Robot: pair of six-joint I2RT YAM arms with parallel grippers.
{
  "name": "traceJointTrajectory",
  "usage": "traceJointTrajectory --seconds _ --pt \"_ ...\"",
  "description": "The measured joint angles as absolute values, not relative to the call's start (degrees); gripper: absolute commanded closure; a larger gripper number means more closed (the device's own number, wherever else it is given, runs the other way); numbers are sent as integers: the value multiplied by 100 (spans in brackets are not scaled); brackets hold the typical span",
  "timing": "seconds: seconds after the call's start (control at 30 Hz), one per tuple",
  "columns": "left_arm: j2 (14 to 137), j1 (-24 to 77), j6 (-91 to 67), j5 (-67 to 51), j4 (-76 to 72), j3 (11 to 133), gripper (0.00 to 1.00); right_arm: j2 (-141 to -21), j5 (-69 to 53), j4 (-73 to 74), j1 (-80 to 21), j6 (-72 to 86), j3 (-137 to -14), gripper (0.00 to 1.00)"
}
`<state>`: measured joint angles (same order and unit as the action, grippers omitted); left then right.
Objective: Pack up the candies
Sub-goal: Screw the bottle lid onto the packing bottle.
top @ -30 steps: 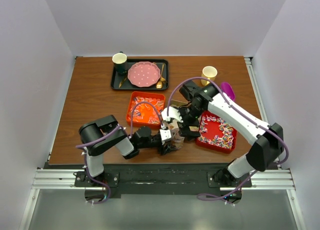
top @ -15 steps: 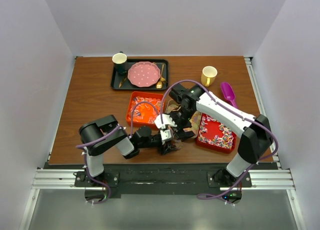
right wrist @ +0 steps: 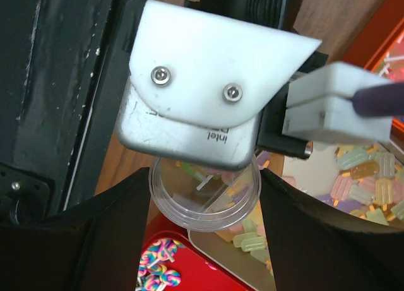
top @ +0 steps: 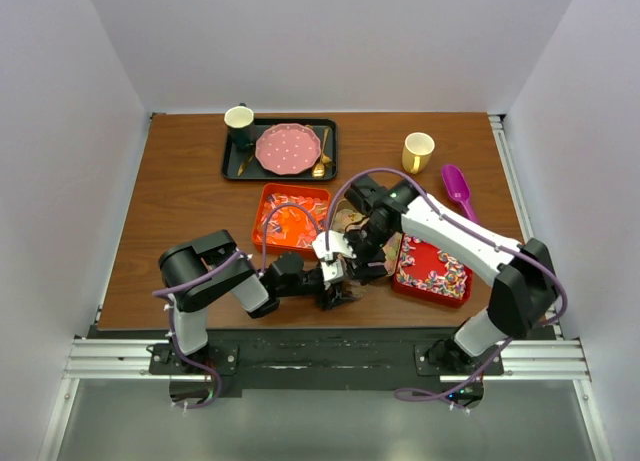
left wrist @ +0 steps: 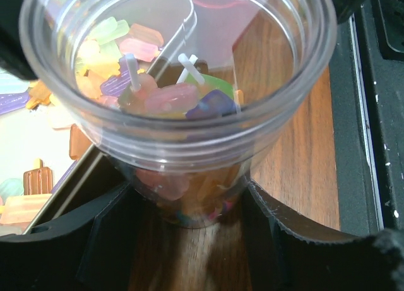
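Note:
A clear plastic cup [left wrist: 177, 83] part-filled with pastel gummy candies [left wrist: 158, 98] stands upright on the table. My left gripper [left wrist: 189, 221] is shut on its lower body. My right gripper [right wrist: 204, 184] reaches in from the far side, its fingers [right wrist: 113, 228] pressed against the cup's [right wrist: 205, 202] rim on both sides. In the top view both grippers meet at the cup [top: 345, 261] near the front middle. Swirled candies fill a red tray [top: 432, 264] on the right. Orange-red pieces fill an orange tray [top: 290, 221]. More pastel pieces [right wrist: 366, 184] lie in a metal tray behind the cup.
The left wrist camera housing [right wrist: 202, 95] covers the cup's top in the right wrist view. At the back are a black tray [top: 232, 159] with a pink plate [top: 288, 148], a dark cup [top: 239, 121], a yellow mug [top: 417, 149] and a purple scoop [top: 458, 189].
My right gripper has come in towards the cup and its jaws have narrowed onto the cup's rim. The left gripper and the cup have stayed in place.

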<state>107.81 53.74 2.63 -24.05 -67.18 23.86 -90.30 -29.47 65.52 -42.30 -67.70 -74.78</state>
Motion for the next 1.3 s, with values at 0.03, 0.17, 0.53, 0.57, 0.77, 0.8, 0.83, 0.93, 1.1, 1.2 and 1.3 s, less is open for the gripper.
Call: traceJointTrajectory --seconds 0.03,0.17,0.53,0.57,0.77,0.8,0.83,0.93,1.1,1.2,1.3 --pt "10781 5374 266 -2408 -6716 2390 100 -8903 -2930 6396 -4233 -6624 -7345 46" --pt "10787 5376 325 -2436 -6700 2399 100 -8455 -2877 5793 -4230 -5822 -6862 47" --pt "10785 5369 259 -2436 -6692 2401 100 -8073 -2611 4984 -4222 -3448 -6434 11" --pt "10785 5369 259 -2436 -6692 2401 100 -8071 -2615 5030 -4226 -3358 -6436 10" --pt "10785 5367 259 -2443 -6676 2416 100 -7891 -2620 5732 -3975 -3343 -6840 1" --pt "10787 5365 259 -2447 -6674 2416 100 -7806 -2628 5843 -3892 -3395 -6954 1" --pt "10787 5363 259 -2451 -6674 2416 100 -7738 -2633 5935 -3835 -3476 -7048 1" --pt "10787 5363 259 -2453 -6672 2418 100 -7548 -2650 6114 -3704 -4016 -7269 1" --pt "10787 5363 259 -2458 -6670 2421 100 -7682 -2661 6160 -3712 -5216 -7264 1" --pt "10787 5363 259 -2467 -6654 2432 100 -8099 -2687 6250 -3712 -5918 -7328 1" --pt "10787 5363 259 -2469 -6650 2434 100 -8726 -2867 6519 -3712 -6440 -7664 1"
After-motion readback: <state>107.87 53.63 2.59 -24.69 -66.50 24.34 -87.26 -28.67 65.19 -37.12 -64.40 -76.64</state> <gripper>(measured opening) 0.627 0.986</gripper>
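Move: Between the right hand's fingers, within a centimetre of its hand point, the bottle lid already sits pinched on top of the packing bottle; it stands some 10 cm straight above the left hand, whose fingers hold the bottle. From the right hand the beige popsicle box lies about 11 cm ahead and 3 cm right, the red lollipop box 4 cm ahead and 17 cm right, the orange box 14 cm ahead and 14 cm left, all roughly 12 cm lower. Twisting the pinched lid clockwise by about 30 degrees, the right hand then opens its fingers wide and lets go, lifting about 6 cm and shifting a little right. It unwinds counter-clockwise while drifting forward, then sinks back towards the lid, still open. The left hand stays put and keeps its hold on the bottle. ##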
